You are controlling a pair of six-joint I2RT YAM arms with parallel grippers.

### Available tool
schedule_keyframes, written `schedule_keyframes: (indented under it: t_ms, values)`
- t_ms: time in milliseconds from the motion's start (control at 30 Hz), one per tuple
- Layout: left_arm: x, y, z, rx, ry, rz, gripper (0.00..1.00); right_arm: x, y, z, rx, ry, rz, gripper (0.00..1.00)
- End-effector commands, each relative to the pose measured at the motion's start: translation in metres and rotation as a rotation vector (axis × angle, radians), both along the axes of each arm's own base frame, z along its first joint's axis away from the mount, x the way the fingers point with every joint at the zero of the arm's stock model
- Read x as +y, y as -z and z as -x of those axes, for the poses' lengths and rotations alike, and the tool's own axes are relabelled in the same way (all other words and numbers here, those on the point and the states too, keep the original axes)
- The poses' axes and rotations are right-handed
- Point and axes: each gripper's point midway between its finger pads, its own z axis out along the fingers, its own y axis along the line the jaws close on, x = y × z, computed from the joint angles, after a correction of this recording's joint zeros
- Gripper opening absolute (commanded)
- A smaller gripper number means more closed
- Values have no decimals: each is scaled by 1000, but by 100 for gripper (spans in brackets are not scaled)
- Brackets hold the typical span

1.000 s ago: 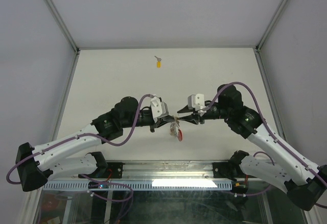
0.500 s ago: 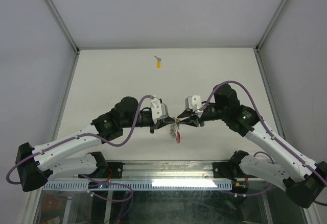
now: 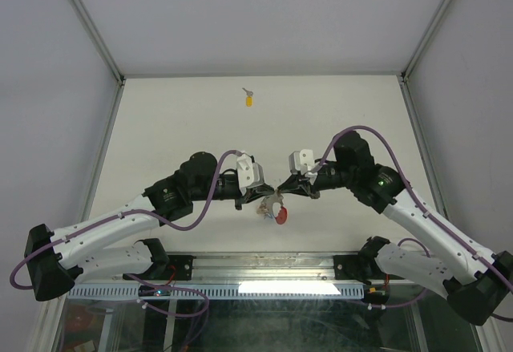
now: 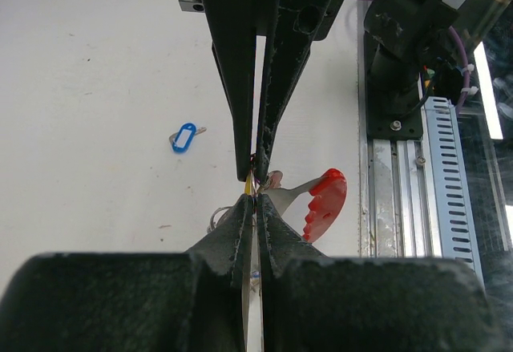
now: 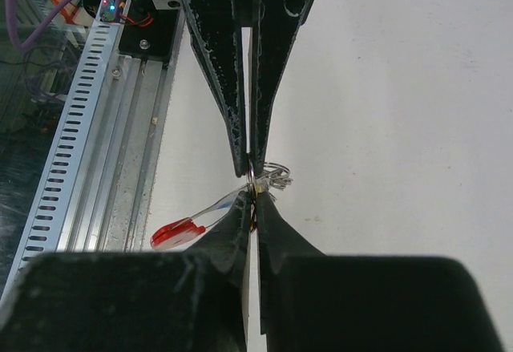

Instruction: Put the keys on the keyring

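Observation:
My left gripper [image 3: 271, 194] and right gripper [image 3: 280, 191] meet tip to tip above the near middle of the table. Both are shut on the keyring [image 3: 273, 208], a cluster of thin silver rings with a red plastic piece [image 3: 280, 217] hanging below them. In the left wrist view my gripper [image 4: 256, 201] pinches the cluster, with the red piece [image 4: 324, 204] to its right. In the right wrist view my gripper [image 5: 255, 201] grips the rings [image 5: 276, 174], and the red piece [image 5: 176, 232] hangs left. A yellow-headed key [image 3: 249, 100] lies far back. A blue-tagged key [image 4: 184, 137] lies on the table.
The white table [image 3: 176, 127] is walled by grey panels left, right and behind. A metal rail [image 3: 272, 265] runs along the near edge by the arm bases; it also shows in the left wrist view [image 4: 449, 200] and the right wrist view [image 5: 88, 135].
My right gripper has closed, and its tips touch the left gripper's tips. The hanging cluster has swung, and its red piece now hangs a little lower and flatter.

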Motion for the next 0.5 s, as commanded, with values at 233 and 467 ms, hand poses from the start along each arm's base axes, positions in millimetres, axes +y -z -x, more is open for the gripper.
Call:
schedule_keyframes:
  t_ms: [233, 467]
  values:
    - [-1, -34, -14, -64, -54, 81, 13, -5, -32, -2, -6, 32, 35, 0]
    - [0, -36, -18, -64, -78, 92, 29, -22, -23, -4, 38, 95, 219, 0]
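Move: Both hands' shut fingertips already meet at the keyring. Its middle is roughly 1 cm to the left of the right hand's point and 1 cm below it; from the left hand it lies about 1 cm to the right and 1 cm below. From the right hand, the red tag on the bundle hangs about 5 cm back, straight in line sideways, and 4 cm lower. The loose blue tag lies on the table about 10 cm ahead, 12 cm to the right and 20 cm down. Upward and to its right, starting slowly, the right hand draws the keyring about 2 cm away from the left hand, keeping its pinch while its fingertips tip some 10 degrees further down. Meanwhile the left hand stays almost in place and opens its fingers about a quarter, letting go of the ring. ##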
